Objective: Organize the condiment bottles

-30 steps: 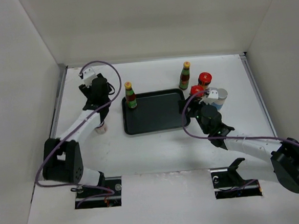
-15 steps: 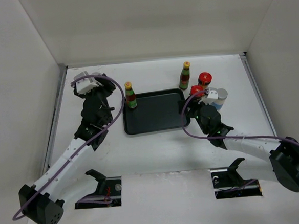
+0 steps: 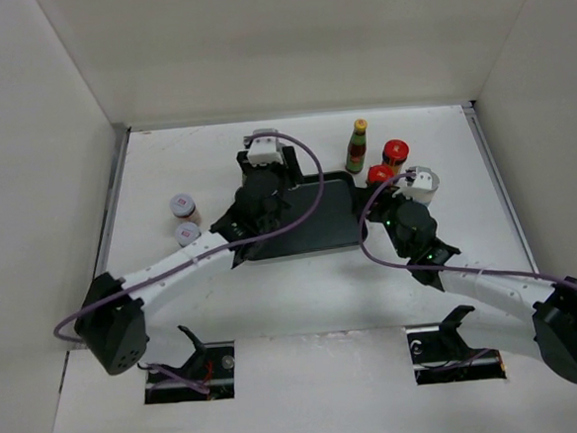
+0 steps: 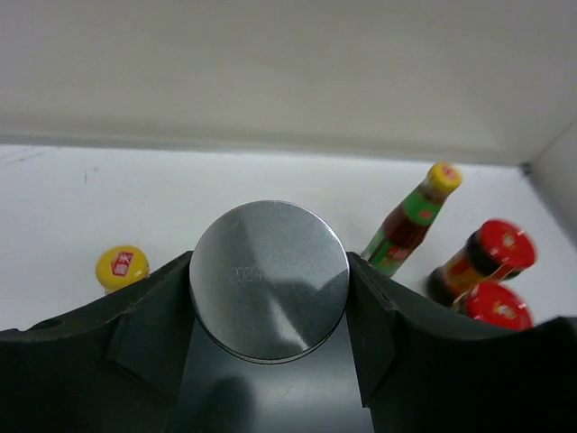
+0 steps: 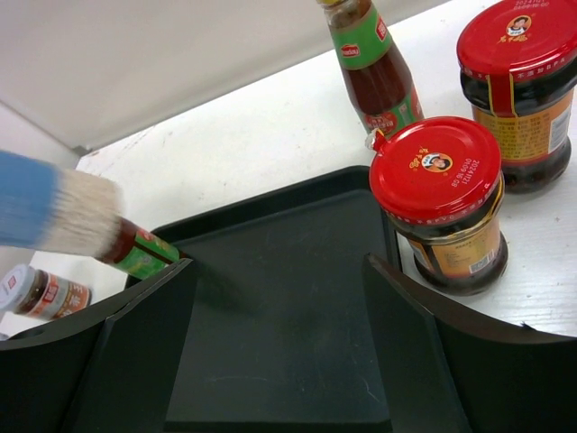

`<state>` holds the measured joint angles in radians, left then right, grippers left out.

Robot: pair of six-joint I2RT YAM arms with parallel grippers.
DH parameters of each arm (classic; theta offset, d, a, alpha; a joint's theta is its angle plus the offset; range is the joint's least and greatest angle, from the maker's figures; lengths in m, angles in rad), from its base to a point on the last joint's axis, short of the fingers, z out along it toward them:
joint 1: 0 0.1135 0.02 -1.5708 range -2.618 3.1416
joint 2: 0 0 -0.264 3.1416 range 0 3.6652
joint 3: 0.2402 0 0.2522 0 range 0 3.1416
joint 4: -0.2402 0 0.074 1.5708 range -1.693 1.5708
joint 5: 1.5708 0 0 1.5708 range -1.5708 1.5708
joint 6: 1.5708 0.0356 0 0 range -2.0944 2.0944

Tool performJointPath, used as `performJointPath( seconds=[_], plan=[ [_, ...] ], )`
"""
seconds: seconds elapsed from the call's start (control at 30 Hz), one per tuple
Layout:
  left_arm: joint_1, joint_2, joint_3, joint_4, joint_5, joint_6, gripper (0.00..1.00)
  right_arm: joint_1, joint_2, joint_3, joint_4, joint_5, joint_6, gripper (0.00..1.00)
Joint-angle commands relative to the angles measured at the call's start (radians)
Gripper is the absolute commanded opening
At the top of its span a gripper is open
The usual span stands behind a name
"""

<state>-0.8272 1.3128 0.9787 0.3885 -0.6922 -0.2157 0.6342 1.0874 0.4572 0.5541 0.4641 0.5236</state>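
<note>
My left gripper (image 4: 269,271) is shut on a can with a round silver-grey top (image 4: 269,298), held above the dark tray (image 3: 331,225). In the top view my left arm (image 3: 263,191) hides that can. A slim yellow-capped bottle (image 4: 122,268) stands at the tray's back left corner. Another one (image 3: 358,147) stands behind the tray beside two red-capped jars (image 3: 395,153) (image 3: 379,174). My right gripper (image 5: 278,271) is open and empty over the tray's right edge, with the nearer red-capped jar (image 5: 437,203) just outside its right finger.
Two short white-lidded jars (image 3: 182,204) (image 3: 187,233) stand on the table left of the tray. White walls close in the table at the back and on both sides. A blurred blue-and-white shape (image 5: 54,212) crosses the left edge of the right wrist view.
My left arm has swung from the table's left side to over the tray, its grip unchanged. The two white-lidded jars are now uncovered. The right arm has barely shifted.
</note>
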Motion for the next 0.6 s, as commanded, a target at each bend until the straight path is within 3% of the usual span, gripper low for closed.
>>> performJointPath(
  seconds=[0.0, 0.3, 0.57],
  plan=[
    [0.009, 0.066, 0.031, 0.098, 0.010, -0.008, 0.44, -0.011, -0.014, -0.006, 0.050, 0.018, 0.012, 0.80],
    [0.050, 0.270, -0.043, 0.263, -0.017, -0.013, 0.44, -0.011, 0.000, -0.005, 0.053, 0.018, 0.016, 0.80],
    [0.096, 0.351, -0.066, 0.343, -0.004, -0.010, 0.45, -0.012, 0.023, 0.004, 0.053, 0.001, 0.019, 0.81]
  ],
)
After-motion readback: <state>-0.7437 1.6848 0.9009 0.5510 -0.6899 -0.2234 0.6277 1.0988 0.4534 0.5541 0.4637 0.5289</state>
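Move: The left hand holds the white-and-blue shaker high up. The free spot it is taken to, in the tray's left half, lies about 6 cm ahead, 2 cm left and some 30 cm below. The yellow-capped bottle in the tray stands roughly 8 cm ahead and 7 cm left; the red-sauce bottle behind the tray, about 17 cm ahead and 21 cm right. From the idle right hand, that tray spot is some 10 cm ahead, 28 cm left and 19 cm below. Keeping its pinch on the shaker, the left hand lowers it some 16 cm towards the tray floor beside the yellow-capped bottle, fast at first and then easing off, while reaching about 5 cm forward. The wrist tips its fingers down by roughly 10 degrees and rolls its left side up about as much. ##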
